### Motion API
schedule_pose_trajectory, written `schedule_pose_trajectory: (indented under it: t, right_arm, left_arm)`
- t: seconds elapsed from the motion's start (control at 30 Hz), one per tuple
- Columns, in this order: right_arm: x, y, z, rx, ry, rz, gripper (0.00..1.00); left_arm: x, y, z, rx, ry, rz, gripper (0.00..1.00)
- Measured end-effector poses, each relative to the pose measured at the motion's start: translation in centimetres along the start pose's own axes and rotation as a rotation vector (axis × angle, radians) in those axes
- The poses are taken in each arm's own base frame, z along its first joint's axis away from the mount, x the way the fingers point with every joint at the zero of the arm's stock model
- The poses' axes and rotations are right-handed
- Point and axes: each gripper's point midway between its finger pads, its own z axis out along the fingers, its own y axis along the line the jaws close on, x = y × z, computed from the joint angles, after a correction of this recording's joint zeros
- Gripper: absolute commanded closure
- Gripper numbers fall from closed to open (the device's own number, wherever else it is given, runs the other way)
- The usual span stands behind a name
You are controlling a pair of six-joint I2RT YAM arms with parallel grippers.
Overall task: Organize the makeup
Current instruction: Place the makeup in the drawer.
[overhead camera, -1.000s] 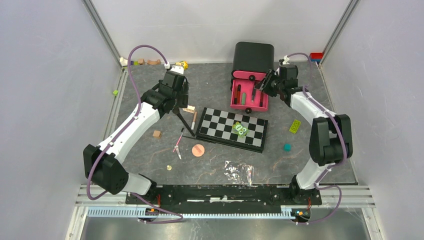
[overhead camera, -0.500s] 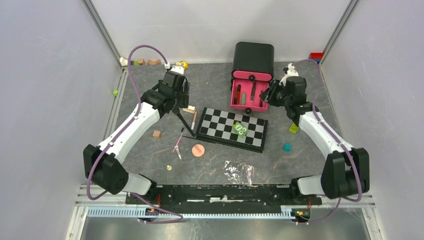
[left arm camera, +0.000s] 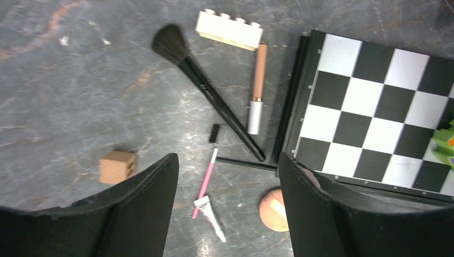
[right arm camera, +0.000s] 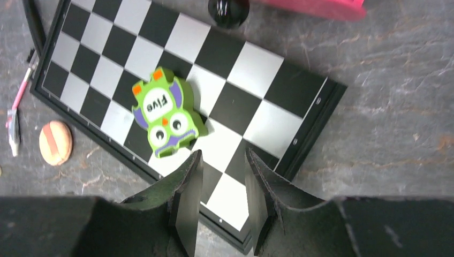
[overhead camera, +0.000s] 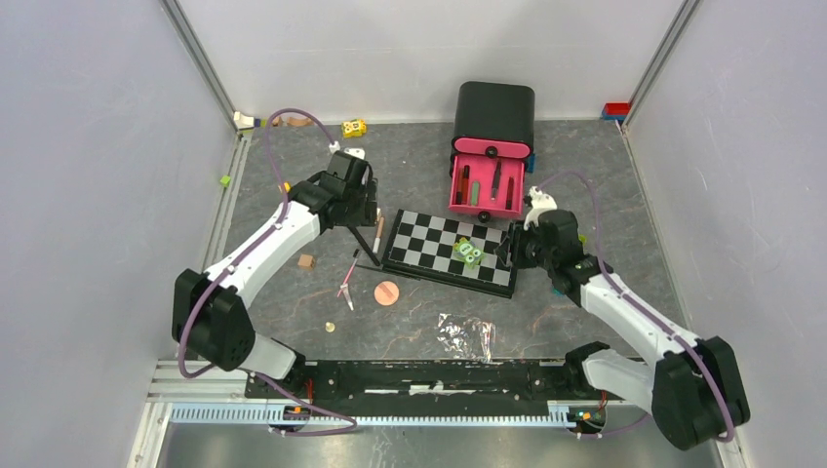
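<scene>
The makeup lies left of the board: a black long-handled brush (left arm camera: 214,99), a peach-and-white tube (left arm camera: 258,85), a pink pencil (left arm camera: 206,179), a thin dark pencil (left arm camera: 246,163), a small white tube (left arm camera: 211,218) and a round peach puff (left arm camera: 270,210). In the top view the puff (overhead camera: 387,292) and the pink pencil (overhead camera: 348,279) show too. My left gripper (left arm camera: 227,158) hangs open above the pencils, holding nothing. A pink case (overhead camera: 485,185) at the back holds several items. My right gripper (right arm camera: 224,155) is open and empty over the board's right end.
The chequered board (overhead camera: 429,239) carries a green owl block (right arm camera: 166,115). A cream brick (left arm camera: 229,29) and a tan cube (left arm camera: 116,166) lie near the brush. Crumpled clear plastic (overhead camera: 466,334) sits near the front. A yellow toy (overhead camera: 354,128) lies by the back wall.
My right arm has pulled back from the pink case and swung toward the near side, now over the board's right end. My left gripper has moved lower and slightly toward the near side, over the brush and pencils.
</scene>
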Motion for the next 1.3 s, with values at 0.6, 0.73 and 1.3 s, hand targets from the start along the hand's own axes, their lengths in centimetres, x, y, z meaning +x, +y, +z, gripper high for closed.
schedule_pose_trajectory:
  t: [0.6,0.73,1.3]
  right_arm:
    - [1.2,0.4,-1.7,-0.050,-0.040,-0.043,0.59]
    - [1.2,0.5,-1.7,-0.053,-0.038,-0.047,0.59]
    - [1.9,0.3,-1.3,-0.048,-0.006,-0.045,0.59]
  left_arm:
    - [3.1,-4.1,8.9,0.039,0.178,-0.027,0.46]
    - [2.8,-4.5,10.3,0.034,0.177,-0.026,0.50]
    - [4.5,-3.9,12.8,-0.025,0.211,-0.022,0.61]
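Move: The brown-and-white makeup tube lies about 4 cm ahead of the left hand, 4 cm to its right and some 16 cm below. From the tube, the white block is roughly 6 cm farther out and 2 cm to the left, the big black brush about 5 cm to the left and level with it, and the chessboard's middle some 15 cm to the right and 3 cm nearer. From the empty right hand, the tube is about 24 cm left, 7 cm ahead and 10 cm below. Towards the makeup tube the empty left hand sinks about 13 cm, going some 5 cm forward and 4 cm to the right on the way, mostly early on. The wrist tips roughly 10 degrees steeper and the wide-open fingers close to a narrow gap over the tube, not yet pinching it. The right hand first eases back about 2 cm over the chessboard, then stays. ##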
